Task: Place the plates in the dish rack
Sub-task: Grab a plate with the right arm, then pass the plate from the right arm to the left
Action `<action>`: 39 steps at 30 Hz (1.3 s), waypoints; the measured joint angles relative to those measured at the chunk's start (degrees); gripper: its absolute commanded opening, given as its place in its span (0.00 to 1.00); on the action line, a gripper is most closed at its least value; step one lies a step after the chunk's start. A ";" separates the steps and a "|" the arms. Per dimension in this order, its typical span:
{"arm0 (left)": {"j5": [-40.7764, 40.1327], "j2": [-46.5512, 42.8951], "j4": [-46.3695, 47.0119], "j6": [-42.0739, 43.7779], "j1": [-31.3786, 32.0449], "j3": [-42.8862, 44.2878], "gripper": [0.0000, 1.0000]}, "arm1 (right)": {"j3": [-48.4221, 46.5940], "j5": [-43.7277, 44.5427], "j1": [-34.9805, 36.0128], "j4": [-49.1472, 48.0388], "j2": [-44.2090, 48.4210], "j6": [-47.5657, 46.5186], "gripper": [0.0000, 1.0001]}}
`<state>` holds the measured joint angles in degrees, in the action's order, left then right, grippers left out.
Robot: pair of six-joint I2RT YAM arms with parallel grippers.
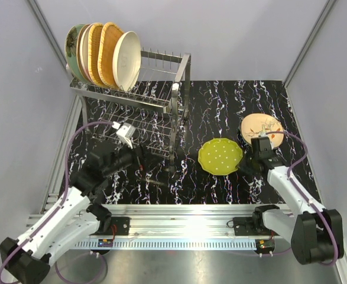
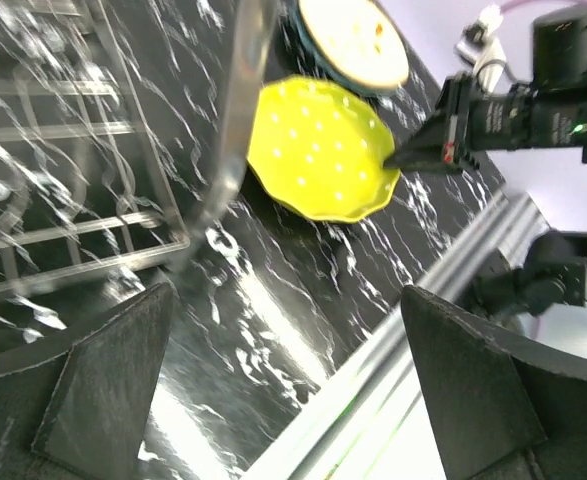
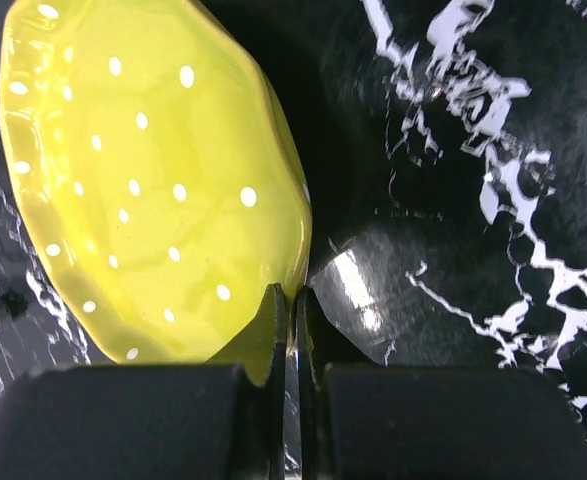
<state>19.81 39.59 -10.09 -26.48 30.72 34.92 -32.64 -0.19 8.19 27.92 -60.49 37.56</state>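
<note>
A lime dotted plate [image 1: 220, 156] [image 2: 323, 150] [image 3: 143, 180] lies on the black marbled table right of the dish rack [image 1: 161, 94] [image 2: 233, 110]. My right gripper [image 1: 244, 165] [image 3: 295, 300] is shut on its right rim, one finger on each face. A beige floral plate [image 1: 260, 128] [image 2: 358, 40] lies just behind that gripper. Several plates [image 1: 105, 53], wicker and cream among them, stand upright in the rack's top tier at the left end. My left gripper [image 1: 139, 160] [image 2: 288, 292] hangs open and empty, raised in front of the rack's lower tier.
An aluminium rail [image 1: 185, 213] [image 2: 453, 290] runs along the near table edge, carrying both arm bases. The right end of the rack's top tier shows bare prongs [image 1: 161, 59]. Grey walls close in the table on the left, right and back.
</note>
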 measured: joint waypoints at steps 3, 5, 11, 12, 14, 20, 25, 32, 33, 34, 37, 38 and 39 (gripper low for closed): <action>0.48 3.02 2.97 -2.38 2.86 -1.49 0.99 | 1.46 -1.90 0.00 0.83 2.45 -1.22 0.00; 1.22 4.90 6.12 -4.70 4.92 -3.21 0.99 | 2.91 -3.89 0.00 1.07 4.24 -1.81 0.00; 1.77 10.99 13.51 -11.34 10.19 -8.07 0.99 | 5.05 -8.50 0.00 2.54 10.08 -2.47 0.00; 1.42 11.89 13.94 -12.11 11.10 -8.46 0.99 | 5.09 -9.07 0.00 2.91 10.84 -2.51 0.00; 0.70 13.31 14.88 -13.42 13.05 -9.07 0.99 | 5.31 -10.40 0.00 3.43 12.07 -2.47 0.00; -1.55 19.39 18.97 -17.09 17.46 -9.60 0.99 | 5.75 -14.51 0.00 4.11 13.44 -2.78 0.00; -3.80 23.98 21.64 -19.30 17.81 -9.73 0.99 | 6.29 -17.07 0.00 4.24 13.44 -3.45 0.00; -5.79 30.99 25.68 -22.36 17.81 -9.73 0.98 | 7.61 -19.80 0.07 3.89 13.46 -2.19 0.00; -5.79 31.91 26.38 -23.12 17.81 -9.73 0.97 | 7.80 -20.39 0.07 3.89 13.46 -1.70 0.00; -5.79 32.89 27.28 -23.69 17.81 -9.73 0.96 | 8.00 -20.87 0.07 3.87 13.46 -1.25 0.00; -5.73 35.04 29.46 -25.46 17.92 -9.73 0.96 | 8.81 -22.25 0.07 3.74 14.12 0.26 0.00; -5.73 35.69 30.23 -26.10 18.03 -9.73 0.96 | 9.20 -22.64 0.07 3.65 14.58 0.85 0.00; -5.73 36.20 30.80 -26.51 18.14 -9.73 0.96 | 9.51 -23.08 0.07 3.65 14.95 1.38 0.00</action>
<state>14.09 75.79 20.71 -52.99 48.86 25.19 -23.14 -23.27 8.25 31.57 -45.54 38.94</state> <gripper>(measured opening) 0.962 0.022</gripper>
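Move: The right hand pinches the green plate by its rim; the plate's middle is about 8 cm to its left and 4 ahead, level with it. The open left gripper is some 34 cm left, 1 cm back and 16 higher. From that left hand the plate is about 26 cm right, 5 ahead and 16 lower, with the dish rack's near post 8 cm right and 2 ahead. The flowered plate is 15 cm ahead of the right hand, 8 right and 5 lower. Left hand, open, sinks about 15 cm rightward towards the green plate; right hand keeps its pinch, bringing it back-left. ##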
